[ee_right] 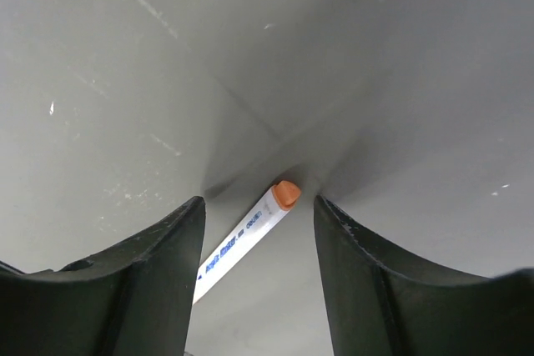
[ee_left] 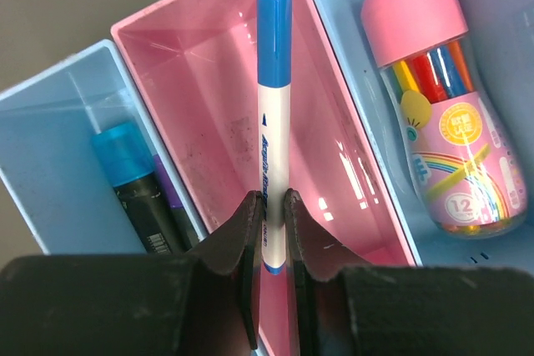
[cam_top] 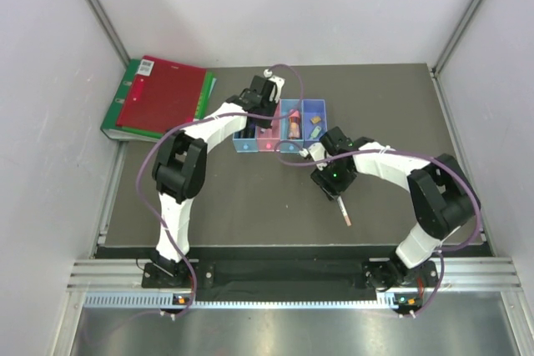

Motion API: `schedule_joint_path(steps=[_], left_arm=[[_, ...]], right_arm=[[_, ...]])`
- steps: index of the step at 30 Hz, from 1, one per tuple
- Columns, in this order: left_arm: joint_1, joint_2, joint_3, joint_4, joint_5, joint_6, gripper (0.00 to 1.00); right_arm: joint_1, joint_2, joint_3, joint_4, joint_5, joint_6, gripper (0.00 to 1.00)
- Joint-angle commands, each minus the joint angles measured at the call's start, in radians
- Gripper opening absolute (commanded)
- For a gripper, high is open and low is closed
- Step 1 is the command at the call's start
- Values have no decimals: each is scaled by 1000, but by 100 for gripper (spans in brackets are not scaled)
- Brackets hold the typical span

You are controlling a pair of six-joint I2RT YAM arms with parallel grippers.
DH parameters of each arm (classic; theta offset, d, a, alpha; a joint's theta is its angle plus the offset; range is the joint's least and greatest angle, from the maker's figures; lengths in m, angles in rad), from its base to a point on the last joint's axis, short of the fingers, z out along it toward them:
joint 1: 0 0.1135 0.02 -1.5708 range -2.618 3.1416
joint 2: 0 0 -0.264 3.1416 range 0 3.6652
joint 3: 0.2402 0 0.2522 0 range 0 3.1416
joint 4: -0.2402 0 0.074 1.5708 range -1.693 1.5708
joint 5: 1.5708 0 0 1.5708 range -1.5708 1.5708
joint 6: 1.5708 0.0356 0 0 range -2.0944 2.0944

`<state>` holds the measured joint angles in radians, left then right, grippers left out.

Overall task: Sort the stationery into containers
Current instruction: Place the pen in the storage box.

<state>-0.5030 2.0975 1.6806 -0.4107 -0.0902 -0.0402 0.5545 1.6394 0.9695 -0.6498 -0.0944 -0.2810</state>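
Observation:
My left gripper [ee_left: 273,214] is shut on the lower end of a white blue-capped pen [ee_left: 274,114], which hangs over the pink bin [ee_left: 209,72]. The light blue bin [ee_left: 50,147] to its left holds a blue-black highlighter [ee_left: 138,185]. In the bin on its right lies a pink-capped bottle [ee_left: 450,114]. From above, the row of containers [cam_top: 314,108] sits mid-table with the left gripper [cam_top: 260,116] over it. My right gripper [ee_right: 259,202] is open and low over the table. A thin white pen with an orange cap [ee_right: 246,235] lies between its fingers, untouched. The same pen [cam_top: 344,213] pokes out below the right gripper [cam_top: 332,189].
A red binder [cam_top: 163,93] lies on a green one [cam_top: 117,127] at the back left of the dark table. Grey walls close in on both sides and the back.

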Motion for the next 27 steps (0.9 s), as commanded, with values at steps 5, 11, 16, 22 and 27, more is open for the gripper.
schedule_joint_path(steps=[5,11,16,22,27], left_arm=[[3,13,16,44,7,-6,0],[4,22,13,39,15,-1,17],[3,13,5,39,20,5,38],[4,-7,-10,46,12,17,52],[7,-53,-15,47,1,22,53]], right_arm=[[31,14,38,-36,51,26,39],[47,34,40,-39,65,26,29],[61,46,43,-36,73,28,21],[73,54,49,-31,85,29,6],[76,45,49,-37,90,29,0]])
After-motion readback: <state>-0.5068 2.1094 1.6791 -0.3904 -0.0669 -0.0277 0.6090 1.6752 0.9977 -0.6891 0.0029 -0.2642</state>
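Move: The left hand holds the blue-capped pen over the pink compartment, whose middle is about 3 cm ahead, level sideways and some 5 cm below. The blue compartment's markers are roughly 6 cm left and 1 cm ahead; the crayon bottle is some 8 cm right and 2 cm ahead. From the open right hand, the orange-tipped pen's middle is about 4 cm back, 2 cm right and 1 cm below; the box's purple compartment is some 22 cm ahead and 5 cm left. The right hand stays low at the far end of the orange-tipped pen, shifting by only about half a centimetre and tilting some 5 degrees, while its fingers close from about half open and pinch the pen just behind the orange tip. The left hand holds almost still over the pink compartment, then opens its fingers to about half and lets go of the blue-capped pen, drifting barely a centimetre to the right. ##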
